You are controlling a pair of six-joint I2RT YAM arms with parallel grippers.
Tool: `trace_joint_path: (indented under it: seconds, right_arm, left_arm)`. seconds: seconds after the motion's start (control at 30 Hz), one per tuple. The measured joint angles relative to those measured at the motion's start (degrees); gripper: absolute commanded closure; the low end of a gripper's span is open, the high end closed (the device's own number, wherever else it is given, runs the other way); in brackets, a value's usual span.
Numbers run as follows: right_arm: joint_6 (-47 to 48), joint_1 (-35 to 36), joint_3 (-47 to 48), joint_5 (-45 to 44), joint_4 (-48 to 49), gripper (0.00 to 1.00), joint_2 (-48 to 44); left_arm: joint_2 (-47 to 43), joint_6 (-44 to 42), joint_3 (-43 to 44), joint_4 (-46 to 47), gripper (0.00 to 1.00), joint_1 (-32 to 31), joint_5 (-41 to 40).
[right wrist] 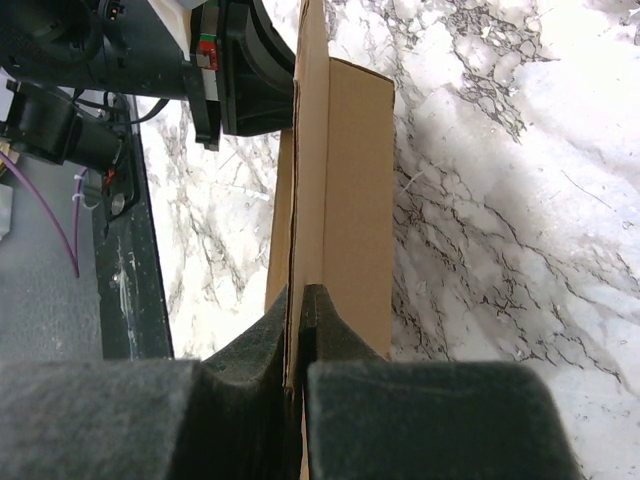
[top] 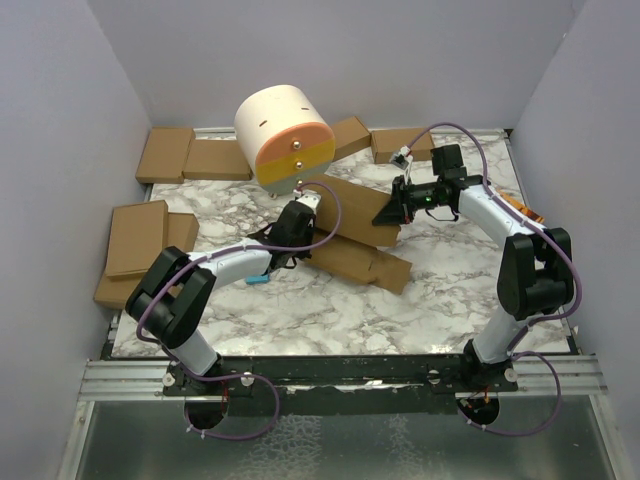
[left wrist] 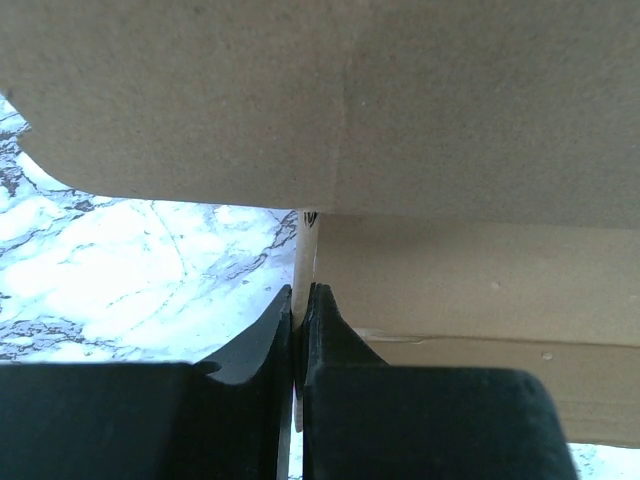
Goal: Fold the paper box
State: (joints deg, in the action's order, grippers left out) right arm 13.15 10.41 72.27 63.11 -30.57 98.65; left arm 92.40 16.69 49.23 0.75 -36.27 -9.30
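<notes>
The paper box (top: 352, 203) is a brown cardboard sheet, partly folded, in the middle of the marble table (top: 450, 290). My left gripper (top: 297, 218) grips its left side and my right gripper (top: 392, 212) its right end. In the left wrist view the left gripper (left wrist: 300, 297) is shut on a thin upright edge of the paper box (left wrist: 450, 100), whose broad panel fills the top. In the right wrist view the right gripper (right wrist: 299, 294) is shut on an upright edge of the paper box (right wrist: 345, 180), which reaches away toward the left arm (right wrist: 240, 70).
Ready-made brown boxes lie at the back left (top: 190, 155), stacked at the left edge (top: 137, 238), and at the back (top: 398, 141). A white and orange cylinder (top: 283, 135) hangs above the back middle. Something orange (top: 525, 208) sits at the right edge.
</notes>
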Motion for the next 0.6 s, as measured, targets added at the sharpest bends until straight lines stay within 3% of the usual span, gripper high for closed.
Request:
trace_joint_path:
  seconds: [0.17, 0.6]
  right_arm:
    - [0.0, 0.0, 0.0, 0.0, 0.2, 0.99, 0.0]
    - [0.0, 0.0, -0.2, 0.0, 0.2, 0.99, 0.0]
  left_arm:
    - [0.0, -0.4, 0.0, 0.0, 0.82, -0.1, -0.2]
    - [-3.4, -0.5, -0.4, -2.3, 0.56, 0.2, -0.9]
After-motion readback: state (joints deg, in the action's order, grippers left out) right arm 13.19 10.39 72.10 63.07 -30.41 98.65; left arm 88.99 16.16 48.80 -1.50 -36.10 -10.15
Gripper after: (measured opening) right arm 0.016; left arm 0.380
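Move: The left gripper is already shut on the paper box's left end flap, whose middle lies about 1 cm ahead of the fingers. The box body is about 9 cm to the right, roughly 1 cm farther out and 2 cm lower; the lid panel is about 11 cm right, 4 cm ahead and 7 cm higher. A blue block sits 11 cm left and 3 cm back. For the right gripper, holding the lid, that flap is about 18 cm left, 1 cm back and 11 cm lower. Open the left gripper to a bit over a third to let go of the end flap, holding the hand in place while the fingers start to part. Then ease it up about 1.5 cm and slightly left, without turning the wrist, leaving the flap between the parted fingers. Keep the right gripper still and shut on the lid panel. ##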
